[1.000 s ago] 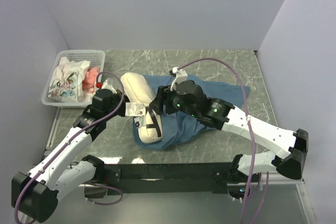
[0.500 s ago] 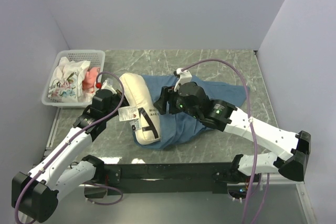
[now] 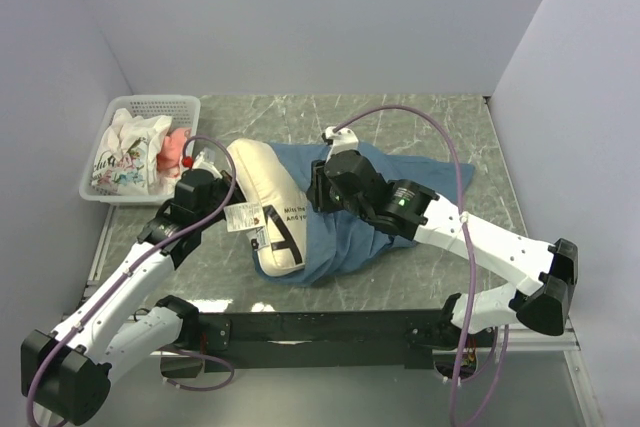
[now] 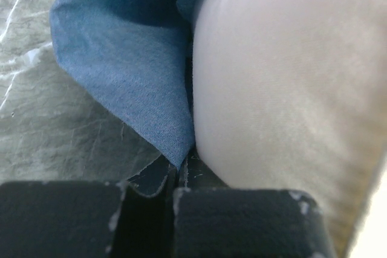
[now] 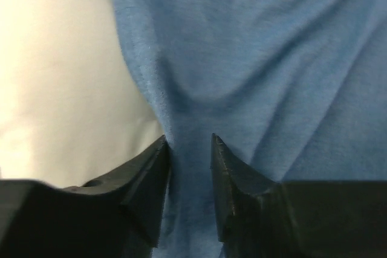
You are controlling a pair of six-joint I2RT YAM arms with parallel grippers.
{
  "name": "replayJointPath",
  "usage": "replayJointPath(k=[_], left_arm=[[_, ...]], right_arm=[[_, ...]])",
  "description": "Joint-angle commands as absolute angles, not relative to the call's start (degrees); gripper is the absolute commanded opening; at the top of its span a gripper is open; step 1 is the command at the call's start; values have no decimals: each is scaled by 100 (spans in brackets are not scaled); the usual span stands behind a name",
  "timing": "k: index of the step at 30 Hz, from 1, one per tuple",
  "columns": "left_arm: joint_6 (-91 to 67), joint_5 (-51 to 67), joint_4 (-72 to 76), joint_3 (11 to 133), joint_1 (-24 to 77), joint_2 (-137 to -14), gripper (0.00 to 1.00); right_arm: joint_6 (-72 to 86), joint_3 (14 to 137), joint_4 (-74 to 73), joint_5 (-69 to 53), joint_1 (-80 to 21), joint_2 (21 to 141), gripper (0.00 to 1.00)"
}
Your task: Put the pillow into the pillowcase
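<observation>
The cream pillow (image 3: 262, 197) lies at the table's middle left, black text and a white tag showing, its right side inside the blue pillowcase (image 3: 380, 222). My left gripper (image 3: 224, 203) is at the pillow's left edge; in the left wrist view it (image 4: 176, 172) is shut on a corner of the pillowcase (image 4: 127, 70), with the pillow (image 4: 284, 83) bulging right beside it. My right gripper (image 3: 318, 187) is at the case's opening edge; in the right wrist view it (image 5: 188, 148) is closing on a fold of the pillowcase (image 5: 254, 58) next to the pillow (image 5: 60, 77).
A white mesh basket (image 3: 160, 105) with white floral and pink cloths stands at the back left. Grey walls close in the left, back and right. The marbled table (image 3: 420, 117) shows behind and right of the case.
My right gripper has moved a little to the right. The pillow has turned, showing more black text. The left arm has hardly moved.
</observation>
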State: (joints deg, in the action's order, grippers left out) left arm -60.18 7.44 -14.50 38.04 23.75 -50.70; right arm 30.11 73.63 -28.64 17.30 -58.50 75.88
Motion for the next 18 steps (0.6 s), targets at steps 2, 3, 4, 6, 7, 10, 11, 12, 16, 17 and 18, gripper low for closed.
replayJointPath(k=[2, 3, 4, 6, 7, 10, 11, 12, 16, 17, 18], left_arm=[[-5845, 685, -1125, 4412, 2347, -4825, 1], [-5853, 686, -1125, 4430, 2347, -4825, 1], [-5836, 677, -1099, 4447, 2347, -4825, 1], [-5705, 598, -1203, 4779, 2321, -4904, 1], [-5635, 598, -1517, 5025, 2294, -4991, 1], [-5178, 974, -1994, 6500, 2145, -5806, 1], [-5072, 1036, -2387, 7452, 2118, -6001, 1], [-4923, 1046, -2573, 7966, 2049, -6194, 1], [-5035, 1405, -2848, 10042, 1688, -7186, 1], [-5149, 1545, -2874, 10725, 1635, -7381, 1], [-5194, 1538, -2944, 11053, 1583, -7566, 1]], right_arm=[[2699, 7611, -3138, 1706, -5616, 7515, 34], [2663, 7690, -3164, 1679, -5616, 7497, 26], [2628, 7795, -3225, 1696, -5616, 7514, 21], [2497, 8415, -3574, 1845, -5590, 7593, 5], [2444, 8716, -3725, 1898, -5581, 7724, 0], [2224, 9946, -4104, 1864, -5476, 7883, 0], [2180, 10228, -4148, 1776, -5267, 7910, 0], [2136, 10787, -4218, 1532, -5099, 7988, 0], [2198, 12310, -4456, 838, -4527, 8357, 0], [2171, 12644, -4508, 731, -4526, 8472, 0], [2127, 13230, -4578, 599, -4518, 8681, 0]])
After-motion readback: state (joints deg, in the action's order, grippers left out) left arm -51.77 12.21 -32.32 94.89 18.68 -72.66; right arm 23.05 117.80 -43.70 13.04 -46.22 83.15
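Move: The pillowcase's right rim is almost between the right hand's open fingers, about 2 cm ahead and 1 cm below. From that hand the folded pillow's middle lies about 10 cm left, 3 cm back and 6 cm lower; the slack cloth spreads about 13 cm right, 3 cm ahead and 18 cm below. The left hand already pinches the opposite rim; from it the pillow is 6 cm right and 2 cm back, about level, and the right rim about 14 cm right, level fore-and-aft and 4 cm higher. The right hand eases a little to the right and forward with a slight dip and shuts its fingers on the pillowcase's right rim beside the pillow, while the left hand, keeping its pinch on the opposite rim, barely starts to rise. Then both arms hoist the pillowcase's mouth quickly, some 25 cm up on the left and nearly as far on the right, reaching forward 5 to 7 cm as the fingers tilt upward 15 to 20 degrees and the right hand draws about 5 cm rightward. ##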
